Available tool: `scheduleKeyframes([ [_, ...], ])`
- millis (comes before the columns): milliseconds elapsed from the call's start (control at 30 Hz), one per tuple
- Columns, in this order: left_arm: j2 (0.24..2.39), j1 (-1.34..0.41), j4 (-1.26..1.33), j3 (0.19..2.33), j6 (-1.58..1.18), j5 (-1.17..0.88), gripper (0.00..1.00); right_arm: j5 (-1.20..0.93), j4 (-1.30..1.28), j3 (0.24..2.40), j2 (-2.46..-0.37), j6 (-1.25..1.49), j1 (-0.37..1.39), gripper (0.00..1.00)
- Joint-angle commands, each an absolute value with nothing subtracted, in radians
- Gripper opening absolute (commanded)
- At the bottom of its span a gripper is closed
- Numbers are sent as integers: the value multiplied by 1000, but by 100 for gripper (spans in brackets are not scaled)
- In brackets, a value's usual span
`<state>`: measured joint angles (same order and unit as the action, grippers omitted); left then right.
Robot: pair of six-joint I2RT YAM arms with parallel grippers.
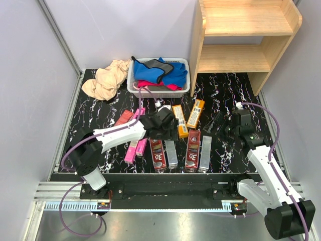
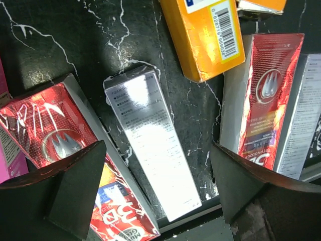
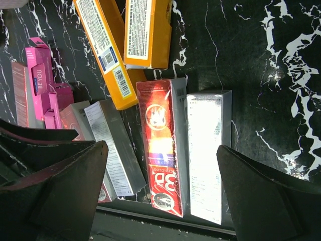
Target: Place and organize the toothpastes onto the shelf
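Several toothpastes lie on the black marble mat in front of the arms: pink (image 1: 131, 150), red "3D" (image 1: 157, 155) (image 1: 192, 150), silver (image 1: 171, 153) (image 1: 205, 153) and orange (image 1: 179, 120) (image 1: 195, 113). The wooden shelf (image 1: 241, 30) stands at the far right with both tiers bare. My left gripper (image 1: 168, 133) hangs open over the middle boxes. In the left wrist view a silver box (image 2: 150, 145) lies between its fingers (image 2: 75, 186), untouched. My right gripper (image 1: 218, 125) is open above the right-hand boxes, with a red box (image 3: 160, 145) and a silver box (image 3: 205, 150) below it.
A white basket (image 1: 133, 83) of blue and red cloths sits at the back centre, with a beige cloth (image 1: 106, 80) to its left. A metal rail (image 1: 160, 193) runs along the near edge. Grey walls close in both sides.
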<state>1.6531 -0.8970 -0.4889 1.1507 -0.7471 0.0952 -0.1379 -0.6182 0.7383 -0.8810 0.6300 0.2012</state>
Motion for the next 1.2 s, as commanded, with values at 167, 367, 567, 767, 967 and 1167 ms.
scheduleKeyframes([
  [167,1724,-899,-500,1220,-759,135,88,-163,-603,747,-861,632,209,100],
  [367,1753,-899,-500,1235,-753,143,87,-172,-592,741,-871,627,210,100],
  [567,1858,-900,-537,1290,-753,130,80,-173,-589,741,-877,627,210,100],
  [767,1943,-900,-571,1321,-749,141,67,-184,-588,750,-881,629,207,100],
  [967,1965,-900,-580,1338,-736,138,40,-190,-588,764,-893,621,209,100],
  [1167,1925,-900,-618,1394,-706,162,32,-201,-589,801,-913,604,209,100],
])
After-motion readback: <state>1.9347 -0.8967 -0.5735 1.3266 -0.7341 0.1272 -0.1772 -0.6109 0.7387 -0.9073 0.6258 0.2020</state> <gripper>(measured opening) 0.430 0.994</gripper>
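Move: The silver toothpaste box between my open left fingers has its middle about 3 cm back, 1 cm right and 7 cm below that hand. A red box lies some 5 cm left of it, level with it, and another red one about 9 cm to its right. The nearer orange box sits 9 cm ahead of my left hand and 5 cm right. From my right hand the silver box is about 18 cm left, 4 cm back and 13 cm down. I sink my left hand about 6 cm, easing a little forward, so the open fingers straddle the far part of the silver box, while the wrist tilts some 10 degrees to point more steeply down. Then I stay at that height and close to about half open, pinching the box by its sides a few centimetres short of its far end. ##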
